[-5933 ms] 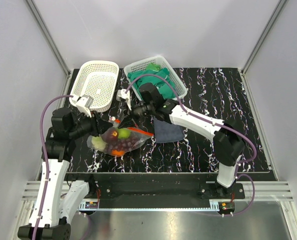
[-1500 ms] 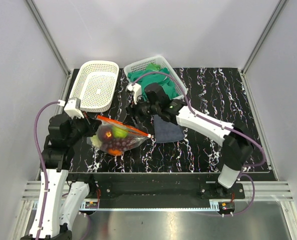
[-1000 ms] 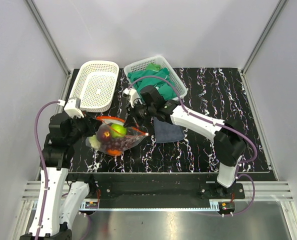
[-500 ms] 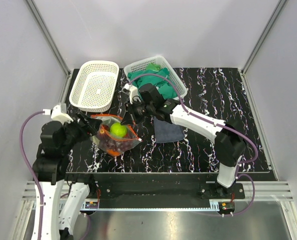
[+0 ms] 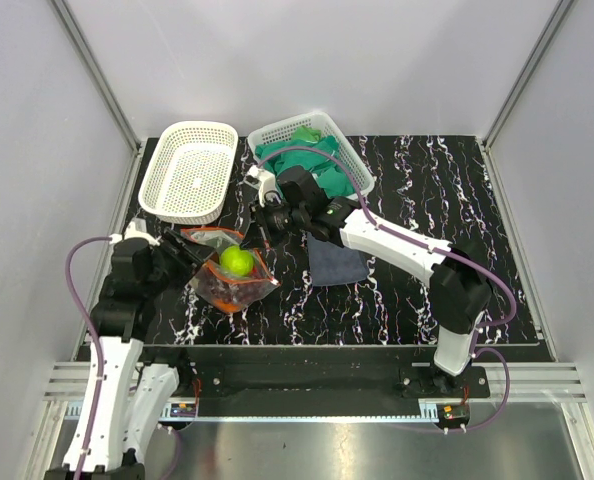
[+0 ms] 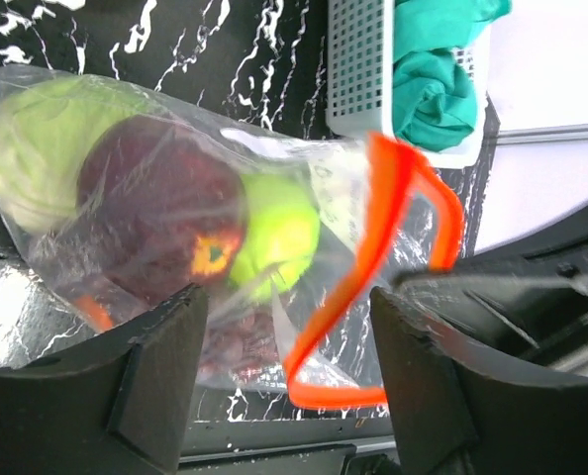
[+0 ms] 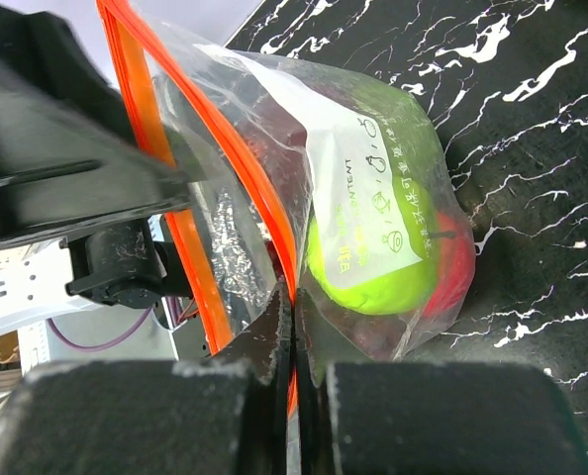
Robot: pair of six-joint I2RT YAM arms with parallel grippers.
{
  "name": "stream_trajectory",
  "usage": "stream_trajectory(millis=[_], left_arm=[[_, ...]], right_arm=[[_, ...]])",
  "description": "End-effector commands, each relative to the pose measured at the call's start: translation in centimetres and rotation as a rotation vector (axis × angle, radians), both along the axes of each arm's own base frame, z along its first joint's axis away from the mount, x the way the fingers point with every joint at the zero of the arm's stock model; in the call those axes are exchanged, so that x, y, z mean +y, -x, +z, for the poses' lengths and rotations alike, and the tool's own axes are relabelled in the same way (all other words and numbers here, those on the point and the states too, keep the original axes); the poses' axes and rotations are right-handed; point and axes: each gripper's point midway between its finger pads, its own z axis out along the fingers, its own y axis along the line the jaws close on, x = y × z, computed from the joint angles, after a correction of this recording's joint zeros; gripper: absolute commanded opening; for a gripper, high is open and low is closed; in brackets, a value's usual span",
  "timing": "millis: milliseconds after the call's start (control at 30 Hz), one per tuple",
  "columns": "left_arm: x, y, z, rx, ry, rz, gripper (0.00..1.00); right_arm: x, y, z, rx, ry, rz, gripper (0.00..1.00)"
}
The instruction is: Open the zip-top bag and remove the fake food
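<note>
The clear zip-top bag (image 5: 227,285) hangs just above the table with its orange-red zip strip (image 6: 398,213) spread into an open loop. Inside it are a green apple (image 5: 237,261), a dark red apple (image 6: 155,213), a pale green cabbage (image 6: 42,148) and dark grapes. My right gripper (image 5: 259,232) is shut on the far side of the strip, as the right wrist view (image 7: 294,317) shows, next to the green apple (image 7: 383,257). My left gripper (image 5: 187,262) is at the bag's left side, its jaws wide open around the strip (image 6: 294,386).
An empty white basket (image 5: 189,170) stands at the back left. A second white basket (image 5: 355,165) with green cloths is behind the right arm. A dark grey-blue cloth (image 5: 335,265) lies just right of the bag.
The bag's mouth has gone from a flat closed strip to an open loop. My left arm pulled left, then came back toward the bag. The green apple now shows through the mouth.
</note>
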Motion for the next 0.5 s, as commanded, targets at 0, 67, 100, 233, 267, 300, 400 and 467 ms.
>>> stream_trajectory(millis=[0, 67, 100, 233, 267, 300, 400, 467], left_arm=[[-1.0, -1.7, 1.0, -0.066, 0.044, -0.032, 0.65], [-1.1, -1.7, 0.5, -0.064, 0.047, -0.035, 0.59], [-1.1, -1.7, -0.1, -0.055, 0.051, -0.033, 0.55], [-0.6, -1.5, -0.1, -0.096, 0.020, -0.025, 0.24], [-0.5, -1.4, 0.1, -0.106, 0.010, -0.026, 0.19], [0.0, -1.2, 0.4, -0.119, -0.018, -0.010, 0.11], [1.1, -0.3, 1.1, -0.121, -0.066, 0.028, 0.00], [1.4, 0.5, 1.2, -0.102, -0.089, 0.035, 0.00]], right_arm=[[0.8, 0.0, 3.5, -0.065, -0.078, -0.006, 0.00], [0.9, 0.0, 3.6, -0.068, -0.081, -0.004, 0.00], [0.9, -0.1, 3.7, -0.070, -0.081, -0.005, 0.00], [0.8, -0.1, 3.9, -0.079, -0.085, -0.003, 0.00], [0.8, -0.2, 3.7, -0.079, -0.081, -0.007, 0.00], [0.8, -0.1, 3.9, -0.084, -0.082, -0.005, 0.00], [0.6, -0.2, 3.9, -0.097, -0.080, -0.007, 0.00], [0.6, -0.3, 3.7, -0.103, -0.074, -0.011, 0.00]])
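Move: The near rim of the bag's open mouth, its orange zip strip, already lies between the left hand's open fingers, about 1 cm to the right and 2 cm below the hand point. From that hand the green fruit lies level ahead, some 5 cm right and 9 cm down, the orange fruit about 8 cm back and 3 cm right, 12 cm down, and the empty white basket some 20 cm ahead and 5 cm left. From the right hand that near rim is about 6 cm left and 4 cm back. The left hand dips about 2 cm, easing about 1 cm forward over the near orange rim, and while its fingers close from well open to shut it draws back that centimetre and begins to rise slightly, its wrist barely turning, so that the fingertips newly pinch the strip. The right hand stays in place and keeps its shut grip on the far rim, holding the mouth spread against it. ##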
